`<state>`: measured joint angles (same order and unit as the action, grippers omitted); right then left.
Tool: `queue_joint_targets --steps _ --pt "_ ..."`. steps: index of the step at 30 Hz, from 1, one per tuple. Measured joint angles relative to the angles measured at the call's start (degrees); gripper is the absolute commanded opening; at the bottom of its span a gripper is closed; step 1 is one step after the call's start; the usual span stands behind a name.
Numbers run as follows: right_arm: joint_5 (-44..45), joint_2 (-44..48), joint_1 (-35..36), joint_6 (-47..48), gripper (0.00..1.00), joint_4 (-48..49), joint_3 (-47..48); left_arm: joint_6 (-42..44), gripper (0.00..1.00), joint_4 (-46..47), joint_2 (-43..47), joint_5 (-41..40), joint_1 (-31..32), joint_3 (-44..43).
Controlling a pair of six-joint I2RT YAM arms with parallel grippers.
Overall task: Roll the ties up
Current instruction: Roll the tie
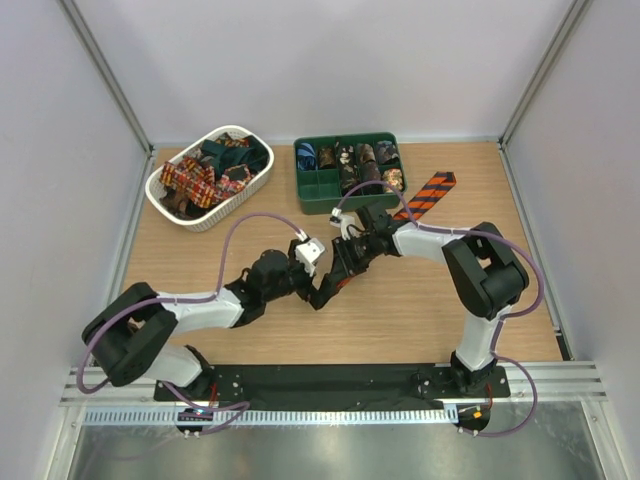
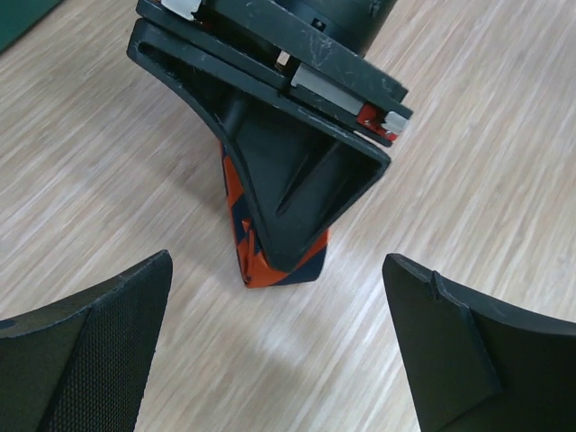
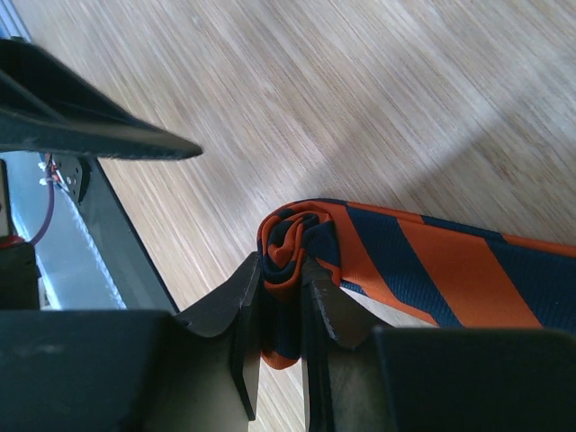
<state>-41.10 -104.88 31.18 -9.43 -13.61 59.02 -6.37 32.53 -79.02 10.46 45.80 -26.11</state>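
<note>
An orange-and-dark striped tie (image 1: 432, 190) lies flat on the wooden table, running from the right of the green tray toward the centre. Its near end is wound into a small roll (image 3: 297, 238). My right gripper (image 3: 283, 270) is shut on that roll, one finger on each side. In the left wrist view the roll's tip (image 2: 255, 270) pokes out under the right gripper's finger. My left gripper (image 2: 275, 297) stands wide open just in front of it, touching nothing. From above the two grippers meet at mid-table (image 1: 335, 278).
A white slotted basket (image 1: 232, 208) at the back left holds several loose ties (image 1: 205, 170). The green compartment tray (image 1: 345, 140) at the back centre holds rolled ties (image 1: 360, 160). White walls enclose the table; a black mat and rail (image 1: 330, 385) run along the near edge.
</note>
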Motion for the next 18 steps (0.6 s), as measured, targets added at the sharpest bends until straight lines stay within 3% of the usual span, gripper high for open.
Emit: queue_joint_targets --steps 9,18 --pt "-3.2 -2.4 -1.6 -0.2 0.13 -0.1 1.0 6.2 0.93 -1.5 -9.2 0.2 0.8 -8.0" --pt "-5.6 -4.4 -2.9 -0.4 0.13 -0.2 2.0 9.4 0.7 -6.3 -15.5 0.0 2.8 -13.5"
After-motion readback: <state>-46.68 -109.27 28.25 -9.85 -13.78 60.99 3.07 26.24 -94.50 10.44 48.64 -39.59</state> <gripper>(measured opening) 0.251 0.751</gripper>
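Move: The rolled end of the tie, held in the right gripper, lies about 6 cm to the right of the left gripper, 3 cm ahead and 5 cm lower; for the right gripper it is right at the fingertips. The unrolled strip runs out from it, its middle some 13 cm ahead and 18 cm right of the left gripper, 12 cm ahead and 13 cm right of the right one. From the left gripper, the green tray stands about 26 cm ahead and 6 cm right. Bring the left gripper in to the right and down, about 5 cm, while easing it some 2 cm forward early on, so its fingers come around the rolled end from the left. Roll the wrist about 10 degrees, left side up, and start closing the wide-open fingers, only a quarter of the way. Keep the right gripper's pinch on the roll, letting it ease barely a centimetre forward and down. ##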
